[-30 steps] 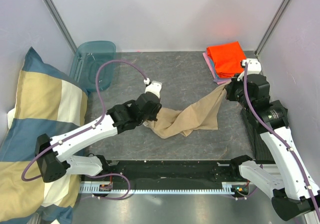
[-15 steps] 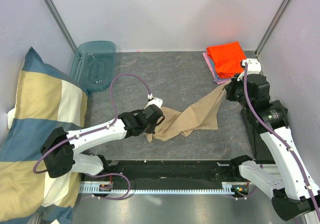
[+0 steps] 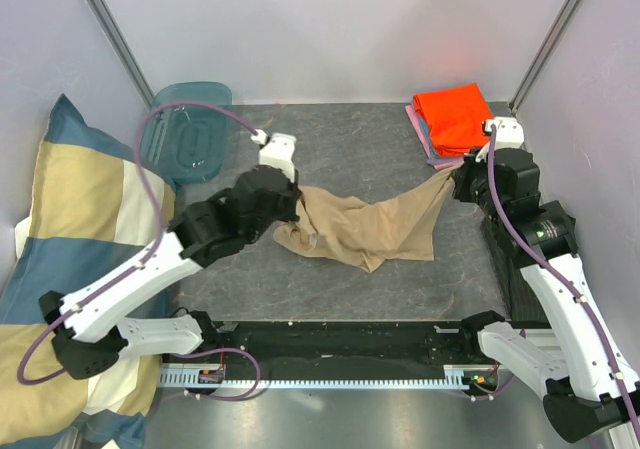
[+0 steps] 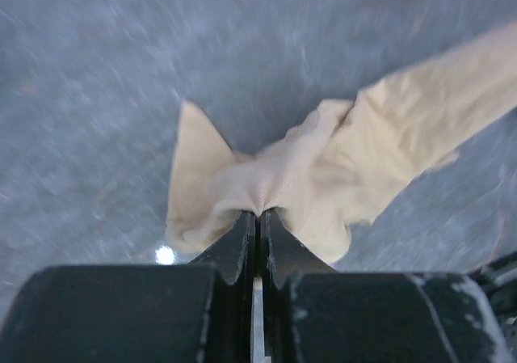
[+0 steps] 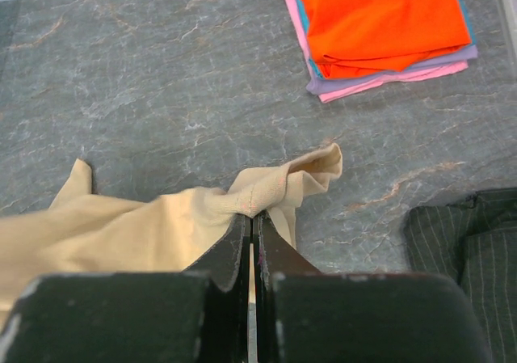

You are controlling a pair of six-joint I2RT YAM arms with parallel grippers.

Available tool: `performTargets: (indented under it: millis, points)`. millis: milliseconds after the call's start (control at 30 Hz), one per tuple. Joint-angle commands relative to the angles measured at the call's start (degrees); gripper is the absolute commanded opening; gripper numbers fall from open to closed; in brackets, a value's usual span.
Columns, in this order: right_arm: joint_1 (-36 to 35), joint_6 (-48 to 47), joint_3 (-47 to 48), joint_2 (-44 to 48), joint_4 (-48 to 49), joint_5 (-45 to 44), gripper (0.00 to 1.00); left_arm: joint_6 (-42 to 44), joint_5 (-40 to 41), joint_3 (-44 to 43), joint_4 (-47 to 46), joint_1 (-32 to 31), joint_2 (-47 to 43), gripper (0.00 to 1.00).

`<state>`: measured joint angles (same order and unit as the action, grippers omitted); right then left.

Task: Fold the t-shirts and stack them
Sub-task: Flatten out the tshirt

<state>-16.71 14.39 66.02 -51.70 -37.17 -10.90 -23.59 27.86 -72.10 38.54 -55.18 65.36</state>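
A tan t-shirt (image 3: 370, 227) hangs stretched and crumpled between my two grippers over the grey table. My left gripper (image 3: 292, 201) is shut on its left end; in the left wrist view the cloth (image 4: 323, 177) bunches at the fingertips (image 4: 258, 213). My right gripper (image 3: 455, 176) is shut on the shirt's right end (image 5: 266, 197), with a fold pinched at its tips (image 5: 252, 215). A stack of folded t-shirts, orange (image 3: 452, 115) on top with pink and blue under it (image 5: 380, 72), lies at the back right corner.
A big blue-and-cream checked pillow (image 3: 70, 259) fills the left side. A teal plastic tray (image 3: 188, 129) stands at the back left. Dark striped cloth (image 5: 468, 242) lies under the right arm. Walls close the table on three sides.
My left gripper has risen with the shirt's end. The right gripper has stayed still.
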Motion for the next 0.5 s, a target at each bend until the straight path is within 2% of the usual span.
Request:
performTargets:
  millis: [0,100,333,467]
  points:
    - [0.1,-0.2,4.6,0.9,1.3,-4.6,0.0,5.8,7.6,-6.2,4.3,1.4,-2.9,0.02]
    - [0.1,-1.5,8.7,1.6,0.9,-7.5,0.0,7.5,10.2,-8.6,6.1,2.9,-3.7,0.02]
    - [0.0,-4.8,18.5,1.2,-0.1,-22.7,0.0,11.3,11.4,-11.7,7.2,9.0,-6.7,0.02]
    - [0.0,-4.2,19.5,1.3,-0.1,-25.7,0.0,11.3,11.1,-11.6,8.0,9.7,-7.2,0.02]
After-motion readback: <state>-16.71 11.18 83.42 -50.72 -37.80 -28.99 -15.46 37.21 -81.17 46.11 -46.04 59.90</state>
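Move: I already hold the t-shirt at both ends. Its bunched middle hangs about 15 cm to the right of my left hand, 1 cm back and 14 cm lower; from my right hand it is some 18 cm left, 6 cm back and 16 cm down. The blue bin sits about 27 cm left of my left hand and 25 cm ahead; the folded stack is roughly 21 cm ahead of my right hand and 9 cm right. Both are some 25 cm below. I draw the t-shirt open between my shut grippers. My left hand keeps its pinch, first rising about 7 cm, then swinging mainly left, some 10 cm in all, away from the shirt's middle. My right hand lifts its end about 13 cm and pulls right 6 cm. Both turn outward some 15 degrees, fingertips tipping up. ##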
